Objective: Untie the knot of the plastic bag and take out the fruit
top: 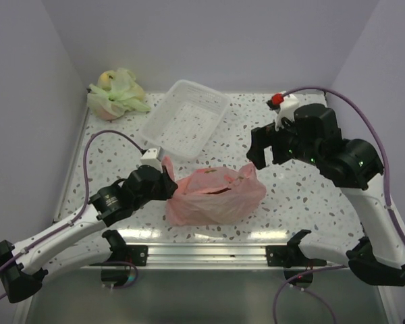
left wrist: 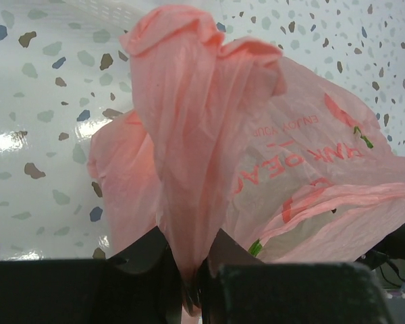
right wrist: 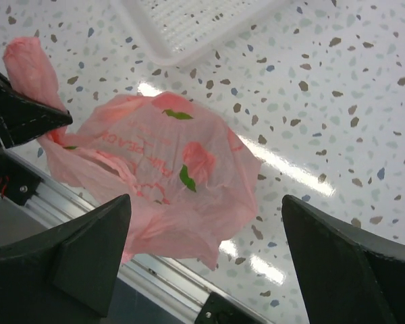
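Observation:
The pink plastic bag (top: 216, 197) lies crumpled near the table's front edge, between the two arms. My left gripper (top: 165, 181) is shut on an upright strip of the bag's thin plastic (left wrist: 189, 135) at its left end, and the film is pinched between the jaws. My right gripper (top: 266, 154) hangs open above the bag's right end, its fingers wide apart and well over the bag (right wrist: 162, 155) without touching it. I cannot make out the knot. The fruit stays hidden inside the bag. Red print with green leaves shows on the film.
A white basket (top: 219, 101) stands behind the bag at the table's middle back. A pale green bag (top: 115, 96) holding fruit sits in the back left corner. The metal rail (top: 202, 253) runs along the front edge just beyond the bag.

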Robot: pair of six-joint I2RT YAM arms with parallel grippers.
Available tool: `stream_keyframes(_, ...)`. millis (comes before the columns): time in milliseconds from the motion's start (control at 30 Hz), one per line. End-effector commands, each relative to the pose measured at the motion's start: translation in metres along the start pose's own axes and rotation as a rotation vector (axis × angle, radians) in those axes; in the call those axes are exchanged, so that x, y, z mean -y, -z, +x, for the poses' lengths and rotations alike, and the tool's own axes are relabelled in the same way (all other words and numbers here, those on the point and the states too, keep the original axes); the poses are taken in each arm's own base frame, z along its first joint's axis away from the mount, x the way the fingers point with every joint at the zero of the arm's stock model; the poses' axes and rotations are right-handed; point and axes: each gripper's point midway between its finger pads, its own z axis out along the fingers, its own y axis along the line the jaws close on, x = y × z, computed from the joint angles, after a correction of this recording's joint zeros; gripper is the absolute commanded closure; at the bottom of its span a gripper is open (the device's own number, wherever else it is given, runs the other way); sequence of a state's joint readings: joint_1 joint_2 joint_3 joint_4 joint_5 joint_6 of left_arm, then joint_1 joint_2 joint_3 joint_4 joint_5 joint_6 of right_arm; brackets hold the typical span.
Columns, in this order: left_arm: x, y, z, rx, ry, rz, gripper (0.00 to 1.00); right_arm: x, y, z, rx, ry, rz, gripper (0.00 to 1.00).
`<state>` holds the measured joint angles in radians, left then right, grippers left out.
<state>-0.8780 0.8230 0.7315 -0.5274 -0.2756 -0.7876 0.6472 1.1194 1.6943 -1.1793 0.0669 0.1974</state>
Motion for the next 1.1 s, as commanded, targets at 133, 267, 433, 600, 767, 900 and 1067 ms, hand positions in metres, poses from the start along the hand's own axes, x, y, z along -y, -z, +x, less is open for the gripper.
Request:
stream_keyframes(133, 0.013, 0.011, -0.019, 0.04, -0.031, 0.039, 0.83, -0.053, -0.062, 0.012, -0.202, 0.214, -0.224, 0.04)
stream_keyframes(267, 0.009, 0.013, -0.014, 0.03, -0.033, 0.031, 0.81, -0.085, -0.098, 0.044, -0.292, 0.301, -0.273, 0.03)
stream_keyframes(433, 0.004, 0.016, -0.01, 0.027, -0.029, 0.038, 0.81, -0.106, -0.145, 0.095, -0.383, 0.338, -0.277, 0.04)
stream_keyframes(600, 0.002, 0.019, -0.004, 0.017, -0.015, 0.05, 0.8, -0.091, -0.179, 0.141, -0.461, 0.342, -0.206, 0.1)
stream_keyframes(767, 0.001, 0.017, 0.009, -0.013, -0.009, 0.072, 0.8, -0.078, -0.194, 0.166, -0.492, 0.349, -0.152, 0.43)
stream_keyframes(900, 0.0, 0.013, 0.011, -0.012, -0.016, 0.073, 0.8, -0.045, -0.203, 0.15, -0.422, 0.295, -0.002, 0.87)
stream_keyframes(1067, 0.002, 0.006, 0.006, 0.001, -0.083, 0.068, 0.8, 0.02, -0.194, 0.1, -0.257, 0.038, 0.161, 1.0)
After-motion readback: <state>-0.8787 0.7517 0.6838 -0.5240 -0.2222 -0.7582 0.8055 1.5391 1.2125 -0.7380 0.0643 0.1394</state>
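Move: The pink bag's gathered opening lies about 12 cm to the left of the wide-open right hand, level with it in reach and some 25 cm below. From that hand, the bag's raised right corner is about 4 cm farther out, 1 cm left and 24 cm below, and the white basket is roughly 30 cm farther out, 22 cm left and 35 cm below. From the left hand, which has the bag's left handle at its fingertips, the opening is about 16 cm to the right, 1 cm farther out and 6 cm below. The right hand swings left and plunges some 25 cm to the bag's opening, fingers wide, tipping down about 20 degrees while its left side dips and it yaws counter-clockwise, then it shuts the fingertips on the rim plastic and begins drawing it forward and to the right by about 4 cm, yawing partly back clockwise. The left hand stays by the left handle with its fingers barely parted, easing up slightly and then sinking and drawing back a centimetre or two. ##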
